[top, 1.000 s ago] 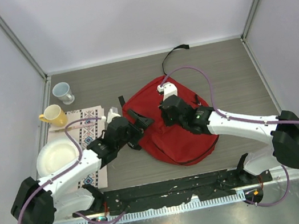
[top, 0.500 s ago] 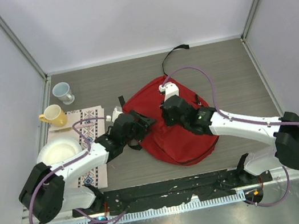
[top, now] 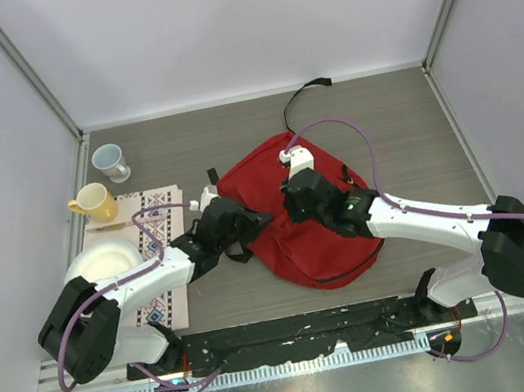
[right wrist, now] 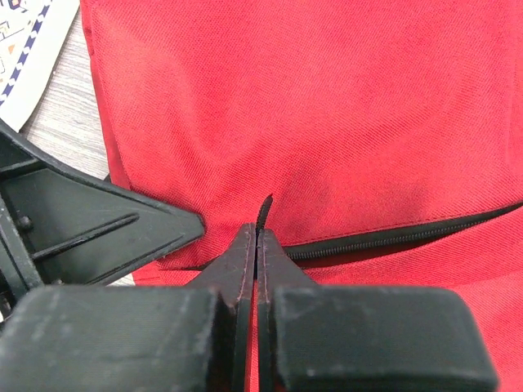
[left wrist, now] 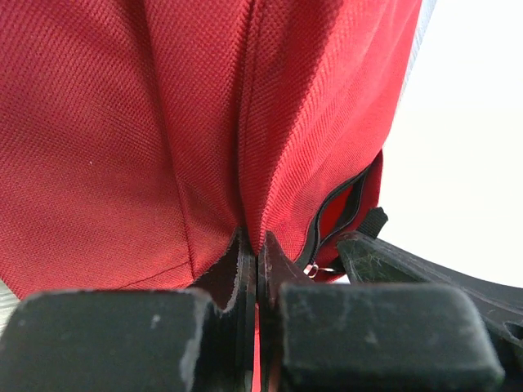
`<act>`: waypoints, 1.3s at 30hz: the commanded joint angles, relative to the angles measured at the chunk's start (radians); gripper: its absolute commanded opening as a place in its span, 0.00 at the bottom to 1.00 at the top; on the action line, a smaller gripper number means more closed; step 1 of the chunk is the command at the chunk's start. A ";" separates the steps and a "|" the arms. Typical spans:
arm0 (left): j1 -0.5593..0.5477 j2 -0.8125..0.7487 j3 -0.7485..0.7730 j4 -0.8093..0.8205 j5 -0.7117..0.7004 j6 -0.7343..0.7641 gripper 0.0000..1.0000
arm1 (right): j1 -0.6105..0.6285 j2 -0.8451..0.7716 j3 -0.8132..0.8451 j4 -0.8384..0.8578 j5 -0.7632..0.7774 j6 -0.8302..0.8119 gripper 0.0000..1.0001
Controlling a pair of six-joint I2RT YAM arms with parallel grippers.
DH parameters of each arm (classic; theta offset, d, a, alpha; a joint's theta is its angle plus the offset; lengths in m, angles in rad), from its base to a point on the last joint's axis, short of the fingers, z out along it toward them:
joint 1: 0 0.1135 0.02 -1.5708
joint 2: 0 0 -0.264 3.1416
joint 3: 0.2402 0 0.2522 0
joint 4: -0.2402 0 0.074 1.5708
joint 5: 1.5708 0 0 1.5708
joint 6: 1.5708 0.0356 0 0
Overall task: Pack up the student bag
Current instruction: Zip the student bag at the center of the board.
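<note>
The student bag (top: 325, 236) lies flat in the middle of the table, red with black zipper trim. My left gripper (top: 262, 219) is at the bag's left edge. In the left wrist view the left gripper (left wrist: 256, 245) is shut on a pinched fold of the student bag (left wrist: 122, 139), beside a part-open zipper (left wrist: 331, 220). My right gripper (top: 293, 215) sits just right of it on the bag's top. In the right wrist view the right gripper (right wrist: 257, 237) is shut on a black zipper pull tab (right wrist: 264, 206), at the end of a zipper (right wrist: 392, 237) across the student bag (right wrist: 327, 106).
A yellow mug (top: 92, 201) and a pale mug (top: 111, 162) stand at the far left. A white bowl (top: 93, 276) rests on a flat patterned piece (top: 157, 225) left of the bag. A black strap (top: 304, 97) trails toward the back wall.
My left gripper moved right to the bag's left edge and went from open to shut on the fabric. The right gripper has stayed shut in place.
</note>
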 commanded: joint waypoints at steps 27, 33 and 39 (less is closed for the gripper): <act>0.396 -0.128 -0.007 -0.106 0.438 0.462 0.00 | -0.164 -0.068 -0.041 0.007 0.127 0.061 0.01; 0.477 -0.089 0.048 -0.112 0.562 0.554 0.00 | -0.208 -0.103 -0.080 0.007 0.130 0.073 0.01; 0.524 -0.028 0.091 -0.145 0.666 0.618 0.00 | -0.245 -0.141 -0.127 0.005 0.127 0.093 0.01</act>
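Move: The right hand already grips the zip's pull tab on the student bag; the zip's right end, with a second pull, lies about 14 cm to its right and 6 cm farther out, some 3 cm lower. The black shoulder strap is roughly 22 cm ahead of the right hand and 4 cm right. The left hand already pinches red cloth beside the zip; the placemat's middle is about 28 cm to its left and 5 cm back, and the strap buckle 9 cm left, 6 cm back. The two closed grippers draw apart: the right keeps its pinch on the pull tab and takes it about 8 cm right and some 3 cm forward along the zip towards the second pull, sinking slightly only late on and turning some 15 degrees clockwise. The left keeps hold of the red cloth, lifts about a centimetre and then hauls it some 8 cm left towards the placemat, easing forward near the end while its wrist also turns clockwise, nearly 20 degrees. ##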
